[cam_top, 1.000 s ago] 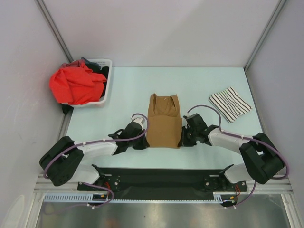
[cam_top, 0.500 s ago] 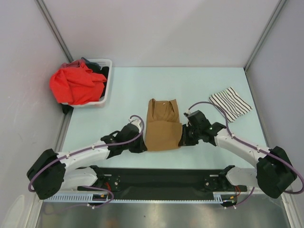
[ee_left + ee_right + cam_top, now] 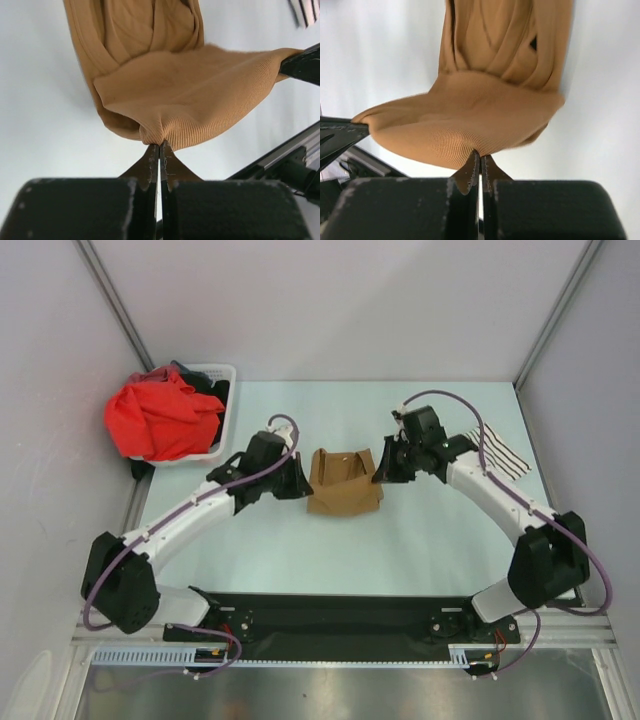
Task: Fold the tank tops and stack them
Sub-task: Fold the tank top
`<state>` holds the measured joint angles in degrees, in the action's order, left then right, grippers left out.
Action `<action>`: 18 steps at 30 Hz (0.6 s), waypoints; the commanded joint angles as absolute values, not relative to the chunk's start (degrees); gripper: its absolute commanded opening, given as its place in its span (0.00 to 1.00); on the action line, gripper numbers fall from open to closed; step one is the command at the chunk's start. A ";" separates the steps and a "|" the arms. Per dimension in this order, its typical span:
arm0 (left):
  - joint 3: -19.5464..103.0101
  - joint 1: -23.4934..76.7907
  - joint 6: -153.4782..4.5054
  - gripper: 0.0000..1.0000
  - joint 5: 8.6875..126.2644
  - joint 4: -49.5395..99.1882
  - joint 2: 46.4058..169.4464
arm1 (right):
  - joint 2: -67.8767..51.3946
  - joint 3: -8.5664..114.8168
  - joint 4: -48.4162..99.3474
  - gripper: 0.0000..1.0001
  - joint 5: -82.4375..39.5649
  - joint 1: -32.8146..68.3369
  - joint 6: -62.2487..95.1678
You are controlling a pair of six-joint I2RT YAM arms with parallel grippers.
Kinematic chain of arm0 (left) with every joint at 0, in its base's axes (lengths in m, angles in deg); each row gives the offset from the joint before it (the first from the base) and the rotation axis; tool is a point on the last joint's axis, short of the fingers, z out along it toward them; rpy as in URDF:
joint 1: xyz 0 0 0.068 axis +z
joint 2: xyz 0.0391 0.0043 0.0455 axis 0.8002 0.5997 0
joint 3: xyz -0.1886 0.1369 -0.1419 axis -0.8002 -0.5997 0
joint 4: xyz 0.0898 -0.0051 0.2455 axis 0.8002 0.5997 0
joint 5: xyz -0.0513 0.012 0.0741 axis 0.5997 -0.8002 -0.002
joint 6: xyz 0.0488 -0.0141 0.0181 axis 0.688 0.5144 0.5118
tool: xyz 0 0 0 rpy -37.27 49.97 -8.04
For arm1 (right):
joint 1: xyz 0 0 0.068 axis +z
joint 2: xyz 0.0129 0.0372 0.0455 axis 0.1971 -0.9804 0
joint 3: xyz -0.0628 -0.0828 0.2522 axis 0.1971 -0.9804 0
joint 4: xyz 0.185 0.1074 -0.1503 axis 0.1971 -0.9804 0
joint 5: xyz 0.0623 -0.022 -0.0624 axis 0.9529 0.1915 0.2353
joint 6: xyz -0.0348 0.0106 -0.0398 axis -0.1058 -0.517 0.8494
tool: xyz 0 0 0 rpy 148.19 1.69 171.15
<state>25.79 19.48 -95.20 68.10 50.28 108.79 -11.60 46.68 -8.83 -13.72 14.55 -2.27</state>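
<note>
The tan-brown tank top (image 3: pixel 343 485) lies mid-table, its near hem lifted and carried over toward the far end in a fold. My left gripper (image 3: pixel 300 478) is shut on the hem's left corner (image 3: pixel 155 136). My right gripper (image 3: pixel 380 472) is shut on the hem's right corner (image 3: pixel 479 149). The raised cloth sags between the two grippers. The striped tank top (image 3: pixel 500 452) lies folded at the far right, partly hidden behind my right arm; its edge shows in the left wrist view (image 3: pixel 302 11).
A white laundry basket (image 3: pixel 224 410) stands at the far left, piled with red cloth (image 3: pixel 160 418) and some dark cloth. Grey walls close in the table on three sides. The black arm base rail (image 3: pixel 340 620) runs along the near edge.
Both grippers have moved away from the near edge toward the far side, carrying the tan top's hem up and over. The visible cloth has become about half as long.
</note>
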 commanded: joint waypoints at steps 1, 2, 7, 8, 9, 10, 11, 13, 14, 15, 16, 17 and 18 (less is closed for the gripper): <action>32.22 23.78 -91.74 0.00 71.42 51.71 113.62 | -17.57 54.11 -10.24 0.00 -11.06 11.32 0.07; 34.84 24.58 -91.65 0.00 71.95 51.80 114.95 | -19.17 55.44 -9.72 0.00 -10.62 10.70 0.25; 42.67 27.66 -91.47 0.00 73.71 51.01 126.18 | -28.04 63.26 -9.27 0.00 -8.60 8.06 -0.45; 43.91 28.44 -91.56 0.00 74.24 50.92 127.86 | -31.19 65.71 -8.92 0.00 -8.42 7.45 -0.54; 46.09 28.89 -91.82 0.00 74.59 50.23 129.53 | -33.14 67.13 -8.92 0.00 -7.81 7.09 -0.81; 47.25 29.41 -92.00 0.00 75.12 49.96 132.77 | -34.72 68.36 -8.92 0.01 -7.46 6.74 -1.07; 48.39 30.20 -92.09 0.00 75.73 49.69 134.46 | -36.30 69.59 -8.57 0.01 -7.20 6.48 -1.33; 52.08 31.00 -92.44 0.00 76.09 48.90 138.92 | -41.23 73.37 -8.31 0.01 -6.58 5.42 -2.21; 54.88 31.61 -92.35 0.00 75.74 48.90 140.43 | -42.98 74.60 -7.96 0.01 -6.49 4.99 -2.48; 56.30 31.96 -92.44 0.00 75.39 49.07 142.02 | -45.87 76.61 -7.69 0.02 -6.32 4.37 -2.83; 57.79 32.31 -92.52 0.01 75.39 49.08 145.34 | -47.55 77.76 -7.34 0.03 -6.31 4.02 -3.35; 60.76 33.01 -92.61 0.01 75.65 49.34 146.94 | -48.88 78.56 -6.38 0.03 -5.97 3.67 -4.05; 62.27 33.28 -92.70 0.01 76.78 49.34 148.69 | -50.19 79.26 -5.50 0.03 -5.44 3.32 -4.67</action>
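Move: Left hand: the brown tank top's left shoulder end lies about 21 cm ahead, 2 cm right and 14 cm below; the white basket with the red cloth is roughly 29 cm ahead and 31 cm left. Right hand: the right shoulder end is some 18 cm ahead, 2 cm left and 15 cm below, while the folded striped tank top lies about 16 cm ahead and 27 cm to the right. Keep the two corners of the brown tank top's hem pinched in both grippers and carry them side by side forward over the garment towards its shoulder ends, about 16 cm. Keep them roughly level at first, then sink some 5 to 7 cm, tipping both hands slightly farther down. ##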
